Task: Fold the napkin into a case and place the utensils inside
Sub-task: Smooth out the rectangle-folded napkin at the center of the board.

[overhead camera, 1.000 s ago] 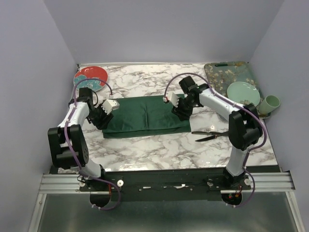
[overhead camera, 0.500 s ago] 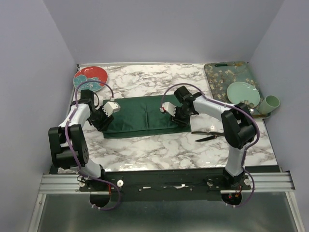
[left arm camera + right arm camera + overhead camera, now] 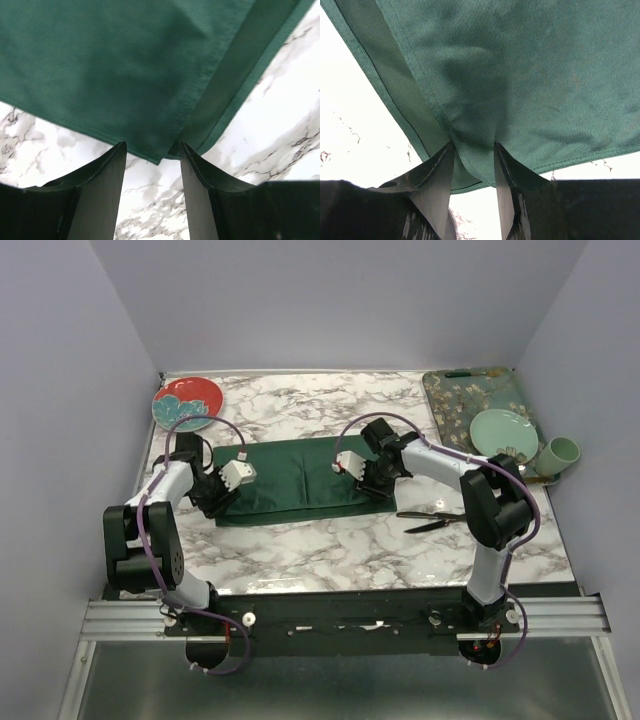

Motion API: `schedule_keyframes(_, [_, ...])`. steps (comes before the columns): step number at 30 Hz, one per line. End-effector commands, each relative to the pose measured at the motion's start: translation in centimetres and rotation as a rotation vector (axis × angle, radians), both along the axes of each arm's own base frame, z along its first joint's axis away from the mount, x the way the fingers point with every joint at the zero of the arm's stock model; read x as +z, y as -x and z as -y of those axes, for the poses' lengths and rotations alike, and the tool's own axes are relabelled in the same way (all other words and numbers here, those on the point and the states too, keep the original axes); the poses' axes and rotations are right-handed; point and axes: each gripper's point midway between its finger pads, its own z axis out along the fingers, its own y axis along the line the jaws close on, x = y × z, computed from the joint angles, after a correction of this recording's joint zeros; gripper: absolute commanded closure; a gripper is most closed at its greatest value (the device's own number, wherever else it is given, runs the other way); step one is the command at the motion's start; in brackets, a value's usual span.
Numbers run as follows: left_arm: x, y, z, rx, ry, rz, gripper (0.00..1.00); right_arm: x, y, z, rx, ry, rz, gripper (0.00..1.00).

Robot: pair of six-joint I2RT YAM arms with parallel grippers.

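Observation:
The dark green napkin [image 3: 295,478] lies folded into a long band on the marble table [image 3: 330,550]. My left gripper [image 3: 218,505] is low at the band's near left corner. In the left wrist view that gripper [image 3: 152,150] is open, and the napkin [image 3: 125,65] shows its corner just at the fingertips, touching neither. My right gripper [image 3: 375,488] is down on the band's right end. In the right wrist view it [image 3: 473,150] is partly open over the napkin [image 3: 520,75], whose corner lies ungripped between both fingers. The black utensils [image 3: 437,519] lie on the table right of the napkin.
A teal floral tray [image 3: 470,390] at the back right carries a pale green plate [image 3: 503,430]. A green cup [image 3: 558,453] stands beside it. A red and teal plate [image 3: 188,402] sits at the back left. Walls close in the left, right and back.
My right gripper came nearer and lower onto the napkin's right end, and its jaws narrowed on the cloth. My left gripper slid slightly nearer along the left end.

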Motion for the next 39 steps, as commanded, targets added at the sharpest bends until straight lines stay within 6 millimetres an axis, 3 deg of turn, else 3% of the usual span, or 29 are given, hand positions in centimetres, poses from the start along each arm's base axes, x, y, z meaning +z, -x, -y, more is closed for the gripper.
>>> schedule_keyframes(1, [0.2, 0.7, 1.0, -0.084, -0.030, 0.030, 0.45, 1.2, -0.3, 0.3, -0.001, 0.013, 0.024, 0.53])
schedule_keyframes(10, [-1.1, 0.8, 1.3, -0.119, -0.079, 0.031, 0.48, 1.2, -0.4, 0.6, 0.009, 0.029, 0.030, 0.52])
schedule_keyframes(17, [-1.4, 0.6, 1.1, -0.114, -0.090, 0.025, 0.65, 1.0, -0.6, 0.9, 0.007, 0.038, 0.038, 0.53])
schedule_keyframes(21, [-1.4, 0.5, 1.1, -0.110, -0.090, 0.032, 0.68, 1.2, -1.3, 1.2, -0.002, 0.041, 0.052, 0.56])
schedule_keyframes(27, [-1.1, 0.5, 1.2, -0.104, -0.080, 0.035, 0.74, 1.8, -1.4, 1.1, 0.001, 0.034, 0.061, 0.63])
schedule_keyframes(30, [-0.6, 0.7, 1.6, -0.109, -0.064, 0.041, 0.79, 2.2, -1.2, 1.1, 0.004, 0.032, 0.058, 0.75])
schedule_keyframes(31, [-0.3, 0.8, 1.6, -0.112, -0.061, 0.046, 0.80, 2.3, -1.1, 1.1, 0.005, 0.031, 0.056, 0.84])
schedule_keyframes(34, [0.0, 1.1, 1.7, -0.117, -0.060, 0.052, 0.86, 2.6, -0.6, 1.2, 0.009, 0.022, 0.046, 0.99])
schedule_keyframes(39, [0.1, 2.0, 1.5, -0.135, -0.075, 0.053, 0.97, 2.8, 0.2, 1.4, 0.014, 0.015, 0.024, 0.99])
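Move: The near left corner of the napkin's upper flap lies about 1 cm back and 1 cm to the right of the left hand, some 2 cm below. The flap's near right corner is roughly 1 cm back, 2 cm right and 1 cm below the right hand. The red plate stands about 26 cm ahead and 6 cm left of the left hand; the utensils lie some 5 cm back and 11 cm right of the right hand. Both hands shift about 1 cm right, the left also dipping, and shut at the napkin flap's near corners. ##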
